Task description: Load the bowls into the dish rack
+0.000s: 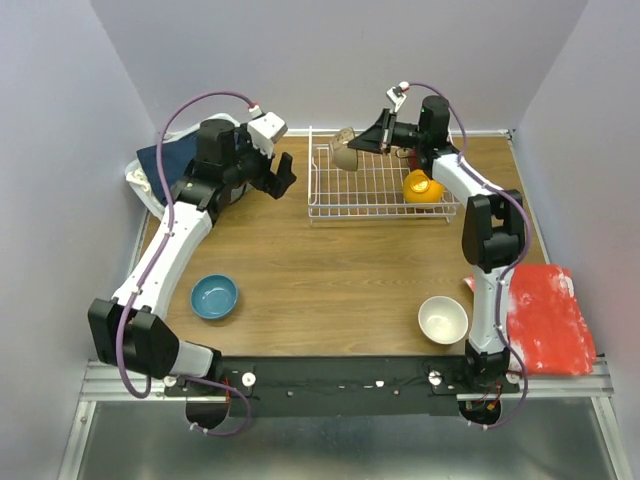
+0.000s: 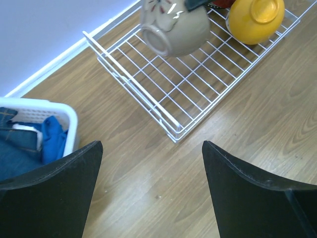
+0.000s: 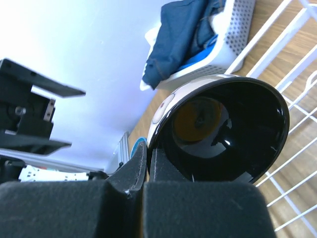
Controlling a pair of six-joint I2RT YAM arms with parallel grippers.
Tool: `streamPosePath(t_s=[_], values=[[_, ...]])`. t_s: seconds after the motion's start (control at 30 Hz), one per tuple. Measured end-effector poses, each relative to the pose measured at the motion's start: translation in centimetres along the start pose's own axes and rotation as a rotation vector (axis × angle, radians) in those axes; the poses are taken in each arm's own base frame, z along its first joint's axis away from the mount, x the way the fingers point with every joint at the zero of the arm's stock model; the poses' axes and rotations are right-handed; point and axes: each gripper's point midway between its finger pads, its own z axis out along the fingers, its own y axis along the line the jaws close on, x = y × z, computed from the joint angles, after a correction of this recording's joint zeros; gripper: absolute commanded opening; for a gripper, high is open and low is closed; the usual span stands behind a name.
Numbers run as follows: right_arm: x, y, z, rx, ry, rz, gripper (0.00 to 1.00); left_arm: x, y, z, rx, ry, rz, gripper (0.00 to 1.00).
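My right gripper [image 1: 365, 140] [image 3: 147, 158] is shut on the rim of a bowl [image 1: 345, 152] [image 2: 173, 27] [image 3: 223, 134], cream outside and glossy black inside. It holds the bowl tilted on its side above the back left part of the white wire dish rack [image 1: 370, 195] [image 2: 163, 94]. An orange bowl [image 1: 422, 186] [image 2: 255, 17] lies upside down in the rack's right end. A blue bowl [image 1: 214, 296] and a white bowl [image 1: 443, 319] stand on the table near the front. My left gripper [image 1: 278, 172] [image 2: 152, 168] hangs open over bare wood, left of the rack.
A white plastic basket [image 1: 150, 170] [image 2: 54, 111] [image 3: 218, 44] with dark blue cloth sits at the back left, close behind the left arm. A red cloth [image 1: 545, 318] lies at the front right edge. Walls close in the table on three sides.
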Motion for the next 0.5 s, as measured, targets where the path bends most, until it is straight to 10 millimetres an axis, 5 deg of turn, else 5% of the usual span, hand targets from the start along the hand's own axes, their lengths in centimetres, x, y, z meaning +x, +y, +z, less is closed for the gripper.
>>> streamPosePath(t_s=[0.5], values=[[-2.5,-8.0,2.3,0.082,-0.072,0.019,0.01,1.1,-3.3,3.9,0.092,0.028,-0.053,0.9]])
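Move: The dark-lined black bowl is already in the right gripper. The open spot for it, in the left part of the dish rack, lies about 7 cm ahead of that hand, 2 cm left and 16 cm below. The red bowl stands roughly 8 cm ahead and 17 cm right, the orange bowl 16 cm right and 1 cm back. From the left hand the held bowl is some 12 cm ahead, 14 cm right and 6 cm lower. Carry the black bowl forward about 7 cm while sinking about 5 cm, over the rack's left part, gripper kept shut on its rim and fingers still pointing left, with only a slight clockwise turn. Meanwhile bring the left gripper, still wide open, some 5 cm right and a little down, towards the rack and the held bowl. ##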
